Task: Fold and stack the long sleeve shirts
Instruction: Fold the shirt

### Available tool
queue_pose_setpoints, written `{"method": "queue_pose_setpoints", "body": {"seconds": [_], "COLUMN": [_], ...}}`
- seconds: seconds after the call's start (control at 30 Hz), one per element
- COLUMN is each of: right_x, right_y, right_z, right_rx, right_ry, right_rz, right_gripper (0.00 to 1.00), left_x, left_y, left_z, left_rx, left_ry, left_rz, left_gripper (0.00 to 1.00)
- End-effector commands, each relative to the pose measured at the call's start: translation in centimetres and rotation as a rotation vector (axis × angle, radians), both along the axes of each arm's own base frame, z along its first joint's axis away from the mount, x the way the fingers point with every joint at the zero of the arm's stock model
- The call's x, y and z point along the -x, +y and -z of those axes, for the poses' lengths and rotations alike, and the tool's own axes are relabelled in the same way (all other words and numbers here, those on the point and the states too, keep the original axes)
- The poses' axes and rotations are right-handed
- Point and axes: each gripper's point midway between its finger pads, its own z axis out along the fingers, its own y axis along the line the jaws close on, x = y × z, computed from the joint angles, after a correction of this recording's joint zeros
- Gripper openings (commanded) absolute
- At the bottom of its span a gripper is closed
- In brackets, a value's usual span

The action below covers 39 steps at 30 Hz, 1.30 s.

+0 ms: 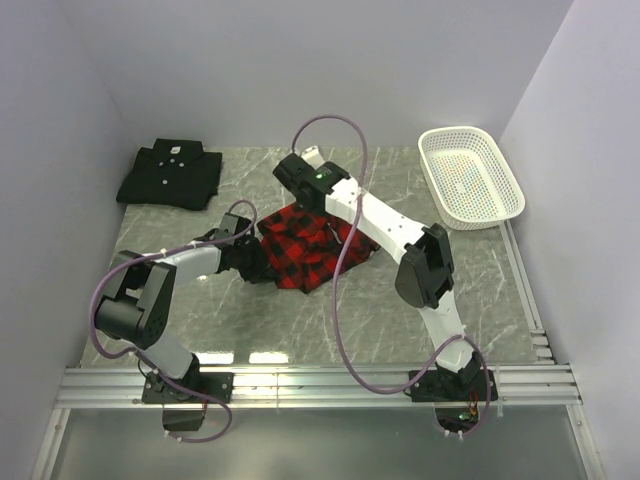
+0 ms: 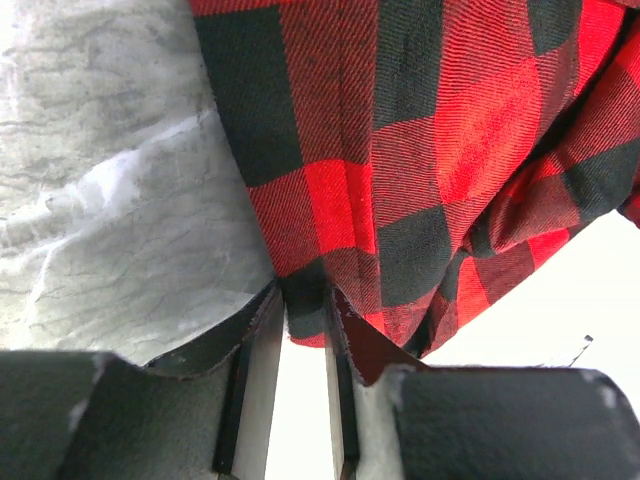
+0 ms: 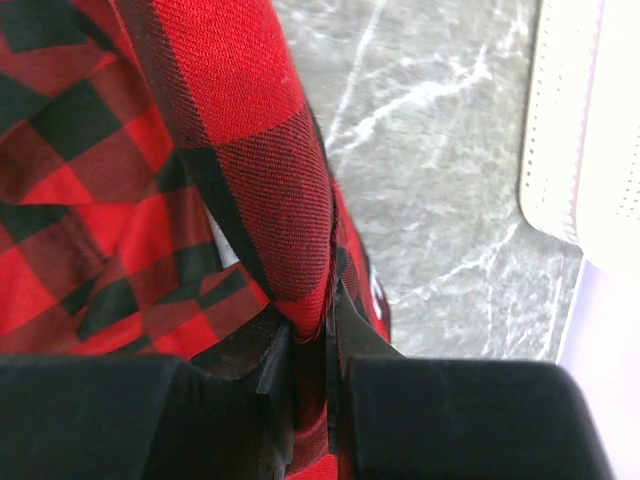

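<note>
The red-and-black plaid shirt (image 1: 305, 247) lies bunched at the table's middle, between both arms. My left gripper (image 1: 252, 258) pinches its left edge; in the left wrist view the plaid shirt (image 2: 400, 160) hangs from the shut left gripper (image 2: 306, 305). My right gripper (image 1: 300, 195) holds the far edge; the right wrist view has a fold of the plaid shirt (image 3: 230, 150) clamped in the right gripper (image 3: 312, 330). The plain black shirt (image 1: 170, 176), collared with white buttons, rests folded at the far left.
A white mesh basket (image 1: 470, 177) stands at the far right of the marbled table (image 1: 460, 290); its rim (image 3: 570, 120) shows in the right wrist view. White walls close in on three sides. A metal rail (image 1: 320, 385) runs along the near edge.
</note>
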Motion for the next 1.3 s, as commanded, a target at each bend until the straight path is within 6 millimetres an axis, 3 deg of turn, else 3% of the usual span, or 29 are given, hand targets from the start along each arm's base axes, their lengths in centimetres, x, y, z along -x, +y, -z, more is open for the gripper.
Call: {"method": "queue_pose_setpoints", "body": {"seconds": [0.0,0.23,0.47,0.67,0.77,0.87,0.93,1.03,1.1,1.13,1.17,1.2,1.23,1.27], "right_x": [0.0,0.9,2.0,3.2,3.8,5.1,5.6,5.6,6.1,6.3,6.8,6.2,6.6,6.8], "right_y": [2.9,5.5,8.1,10.1,11.3,13.5,14.4,14.7,14.1,14.8,14.0,13.4,12.6,11.8], "right_z": [0.6,2.3,4.4,6.3,5.4,2.4,1.5,-2.0,-4.2,-5.3,-6.2,-7.2,-6.2,-7.7], "right_rx": [-0.002,0.047,-0.011,-0.088,-0.173,-0.342,-0.423,-0.527,-0.602,-0.681,-0.718,-0.769,-0.777,-0.821], "right_ry": [-0.023,-0.037,0.01,0.078,0.09,0.095,0.103,0.034,0.008,0.003,0.0,-0.026,-0.004,-0.031], "right_rz": [-0.056,-0.119,-0.171,-0.21,-0.241,-0.315,-0.337,-0.332,-0.349,-0.373,-0.376,-0.357,-0.347,-0.347], "right_gripper": [0.0,0.0,0.06,0.29,0.36,0.48,0.5,0.5,0.5,0.51,0.51,0.51,0.51,0.51], "left_x": [0.1,0.3,0.6,0.9,0.9,0.8,0.7,0.5,0.4,0.2,0.2,0.1,-0.1,-0.2], "left_y": [0.0,0.0,-0.2,0.1,0.6,0.7,1.0,1.6,2.3,2.5,2.7,2.8,3.2,3.3], "left_z": [-0.8,-0.9,-1.0,-1.2,-1.5,-2.2,-2.7,-3.4,-3.9,-4.2,-4.3,-4.9,-5.3,-5.7], "left_rx": [-0.003,0.007,0.026,0.027,0.028,0.045,0.046,0.034,0.032,0.039,0.049,0.058,0.057,0.057], "left_ry": [-0.029,-0.025,-0.025,-0.031,-0.052,-0.08,-0.095,-0.122,-0.145,-0.156,-0.159,-0.178,-0.186,-0.197], "left_rz": [0.003,-0.002,-0.008,-0.035,-0.074,-0.105,-0.128,-0.164,-0.199,-0.213,-0.224,-0.228,-0.238,-0.237], "left_gripper": [0.29,0.28,0.28,0.28,0.28,0.3,0.31,0.34,0.39,0.41,0.46,0.48,0.5,0.55]}}
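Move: The right hand holds the plaid shirt's lifted part and is taking it to the middle of the left half, still flat on the table, some 14 cm to its left, 3 cm nearer the base and 15 cm below. The left gripper, about 17 cm left and 11 cm back of the right hand, is at the near-left corner; from it that middle lies about 8 cm ahead and 2 cm right. The black shirt is roughly 43 cm left and 15 cm ahead of the right hand. The right arm swings the pinched cloth leftward over the flat left half, about 12 cm across, sinking some 7 cm and drawing back about 5, and on the way opens its fingers to let the cloth go, then rises quickly some 10 cm while its left side rolls up about 35 degrees. The left hand stays low at the near-left corner, easing back a couple of centimetres, then opens its fingers wider and comes free of the cloth, lifting about 4 cm and moving off left. ##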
